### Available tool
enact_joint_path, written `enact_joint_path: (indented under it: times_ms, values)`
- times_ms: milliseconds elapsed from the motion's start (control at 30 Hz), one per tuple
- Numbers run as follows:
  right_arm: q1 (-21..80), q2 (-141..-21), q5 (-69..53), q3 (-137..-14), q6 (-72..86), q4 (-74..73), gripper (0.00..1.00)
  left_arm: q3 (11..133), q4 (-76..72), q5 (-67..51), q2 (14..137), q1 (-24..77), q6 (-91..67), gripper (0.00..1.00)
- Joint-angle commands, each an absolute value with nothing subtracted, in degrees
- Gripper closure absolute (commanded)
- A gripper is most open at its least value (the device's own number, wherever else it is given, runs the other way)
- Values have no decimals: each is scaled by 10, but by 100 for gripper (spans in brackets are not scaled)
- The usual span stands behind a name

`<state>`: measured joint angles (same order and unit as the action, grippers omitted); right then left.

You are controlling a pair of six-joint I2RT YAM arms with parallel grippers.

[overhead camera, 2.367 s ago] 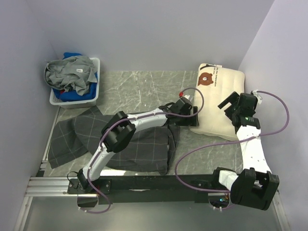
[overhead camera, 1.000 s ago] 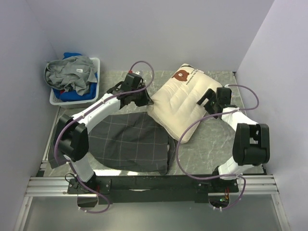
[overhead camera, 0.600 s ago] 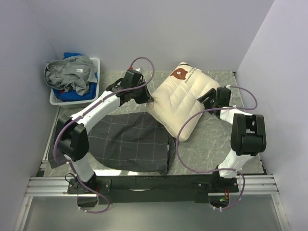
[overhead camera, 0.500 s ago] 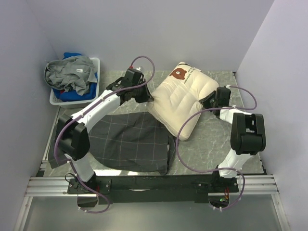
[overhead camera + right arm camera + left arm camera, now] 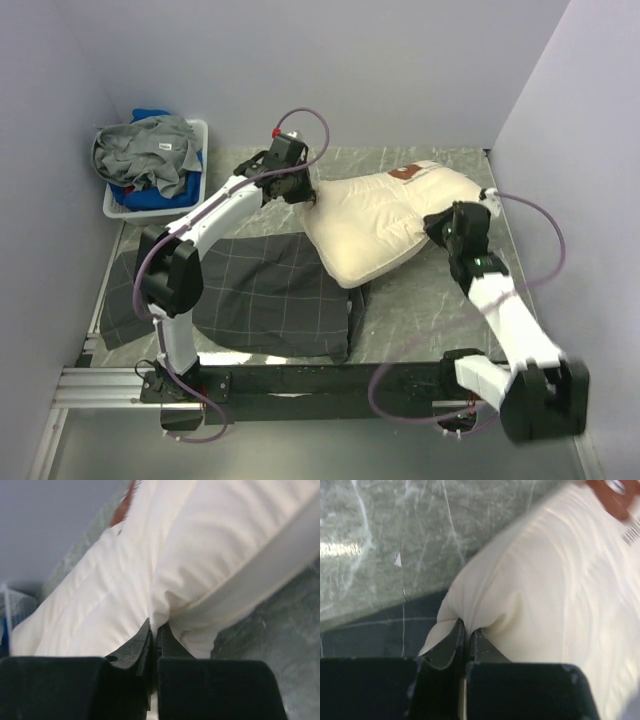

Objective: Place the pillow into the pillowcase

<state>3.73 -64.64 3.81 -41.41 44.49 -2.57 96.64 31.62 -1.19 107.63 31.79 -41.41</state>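
The cream-white pillow (image 5: 375, 222) hangs stretched between both arms above the table, its brown bear print (image 5: 407, 172) at the far end. My left gripper (image 5: 303, 195) is shut on the pillow's left corner; in the left wrist view the cloth (image 5: 530, 590) is pinched at my left gripper (image 5: 468, 628). My right gripper (image 5: 435, 226) is shut on the pillow's right edge; in the right wrist view the fabric (image 5: 150, 570) bunches into my right gripper (image 5: 155, 625). The dark grey grid-lined pillowcase (image 5: 260, 295) lies flat on the table, partly under the pillow's near end.
A white basket (image 5: 192, 200) of grey and blue clothes stands at the back left. Pale walls close the table at the back and both sides. A black rail (image 5: 300, 380) runs along the near edge by the arm bases.
My right gripper has moved left toward the middle and shut on the pillow's right edge. The pillow has been lifted and stretched between both arms, turning so its length runs left to right.
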Motion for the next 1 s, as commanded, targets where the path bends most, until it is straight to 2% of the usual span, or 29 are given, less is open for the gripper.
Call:
enact_joint_path:
  times_ms: [0,167,367,433,467,533,567,633,733,833,867,933,967]
  values:
    - [98,-470,91,-349,462,-82,100,1018,260,-2,1101,342,-407,99]
    - [99,-344,93,-288,447,-181,100,1029,238,19,1121,402,-410,99]
    - [98,-293,113,-263,451,-252,99,1042,218,17,1151,460,-424,99]
    - [98,-277,95,-274,447,-271,86,1065,233,26,1165,475,-420,99]
    - [99,-271,83,-279,445,-287,64,1067,234,27,1173,481,-420,99]
    - [98,-255,38,-286,425,-286,46,1061,229,28,1175,492,-424,99]
    - [99,-256,26,-290,418,-288,41,1057,224,30,1175,496,-427,99]
    - [101,-268,7,-307,400,-288,38,1045,219,30,1175,502,-435,98]
    - [115,-291,-32,-315,378,-267,26,1034,210,18,1172,503,-440,89]
    - [146,-325,-22,-334,367,-267,25,1044,214,6,1178,504,-426,77]
    - [162,-330,-1,-345,366,-270,25,1047,217,7,1178,504,-423,67]
    - [173,-337,28,-356,366,-288,23,1045,222,14,1173,504,-419,55]
    - [174,-337,39,-366,367,-295,21,1042,221,17,1169,504,-418,52]
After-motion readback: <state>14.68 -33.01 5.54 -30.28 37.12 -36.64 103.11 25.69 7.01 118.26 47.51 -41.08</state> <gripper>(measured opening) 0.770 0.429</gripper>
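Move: Both hands already grip the pillow. Its middle lies about 18 cm right of the left hand and 7 cm back, and some 12 cm left of the right hand, level with it. The pillowcase's right end, flat on the table, is about 27 cm back and 10 cm right of the left hand, or about 20 cm back and 19 cm left of the right hand; both hands are roughly 15 cm above it. Keeping the pillow pinched, left hand carries rightward about 12 cm, right hand back some 15 cm; both then open. ##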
